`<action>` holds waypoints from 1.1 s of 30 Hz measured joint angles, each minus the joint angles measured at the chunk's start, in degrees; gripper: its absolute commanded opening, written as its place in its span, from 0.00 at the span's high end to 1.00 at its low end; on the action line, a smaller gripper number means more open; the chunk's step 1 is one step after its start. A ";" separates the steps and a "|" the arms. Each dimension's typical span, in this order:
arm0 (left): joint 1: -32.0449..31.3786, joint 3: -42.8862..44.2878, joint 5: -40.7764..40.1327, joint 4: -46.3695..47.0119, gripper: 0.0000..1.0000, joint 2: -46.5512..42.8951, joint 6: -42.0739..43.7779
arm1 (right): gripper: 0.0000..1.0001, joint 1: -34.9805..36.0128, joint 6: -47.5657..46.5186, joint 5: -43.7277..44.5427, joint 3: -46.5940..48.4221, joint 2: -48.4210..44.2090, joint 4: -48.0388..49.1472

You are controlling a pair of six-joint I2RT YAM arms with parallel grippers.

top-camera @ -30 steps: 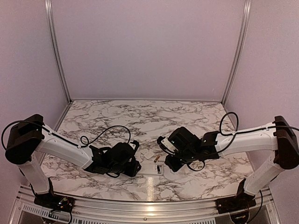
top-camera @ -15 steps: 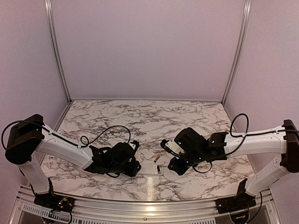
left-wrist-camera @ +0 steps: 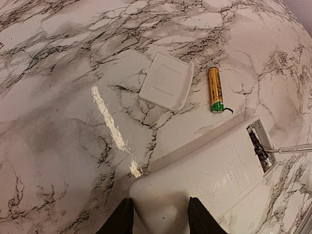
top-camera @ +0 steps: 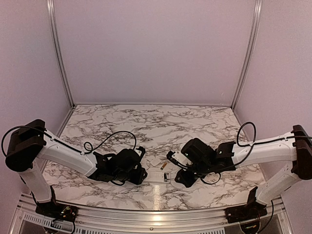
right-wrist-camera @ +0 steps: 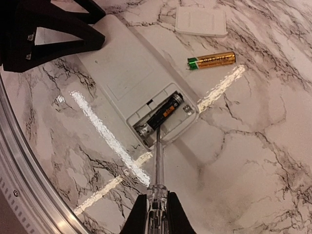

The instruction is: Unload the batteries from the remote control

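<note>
The remote control (left-wrist-camera: 209, 180) lies back-up on the marble, a flat white slab with its compartment uncovered. My left gripper (left-wrist-camera: 160, 220) is shut on its near end, one finger on each side. One of the batteries, dark (right-wrist-camera: 165, 111), lies tilted in the compartment. A gold battery (right-wrist-camera: 211, 60) lies loose on the table beside the detached back panel (right-wrist-camera: 201, 20). My right gripper (right-wrist-camera: 157, 214) is shut on a thin clear-handled stick (right-wrist-camera: 157, 161) whose tip touches the dark battery. From above, the remote (top-camera: 157, 176) sits between the left gripper (top-camera: 143, 174) and the right gripper (top-camera: 178, 178).
The back panel (left-wrist-camera: 166, 87) and the gold battery (left-wrist-camera: 215, 89) lie just beyond the remote. The table's metal front rail (right-wrist-camera: 29, 170) runs close by the remote. Lavender walls enclose the marble table (top-camera: 146, 122) on three sides.
My right arm has swung down and toward the front edge, bringing the stick's tip to the remote's compartment. The left arm and the remote have stayed put.
</note>
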 measured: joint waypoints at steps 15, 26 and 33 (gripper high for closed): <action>0.00 0.00 0.00 0.00 0.60 0.00 -0.02 | 1.00 0.24 0.24 3.93 -0.96 1.53 5.29; 0.00 0.00 0.07 -0.07 0.60 0.00 -0.02 | 1.00 0.61 -0.48 8.02 5.35 5.01 -1.29; 0.00 0.00 0.59 0.02 0.60 0.00 0.00 | 1.00 -1.53 -1.49 10.93 8.33 5.42 -3.56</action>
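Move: The battery still in the remote, with the screwdriver tip at it, lies about 5 cm left of the right hand, 2 cm ahead and 5 cm below. From the right hand, the loose battery is some 7 cm ahead and 6 cm left, the cover roughly 9 cm ahead and 10 cm left, both about 6 cm lower. From the left hand, which grips the remote's left end, the battery inside lies about 10 cm right, level ahead, and 1 cm lower. Keeping its closed grip on the screwdriver, the right hand starts with the tip against the battery in the compartment, creeps left and forward, then sweeps forward to make about 5 cm in all, rising a little at the end while the wrist tilts some 10 degrees to swing the tip outward. The tip pushes the remote's free end forward with it and comes off the battery to the compartment's far right corner, while the left hand stays put, still pinching the remote's left end. ##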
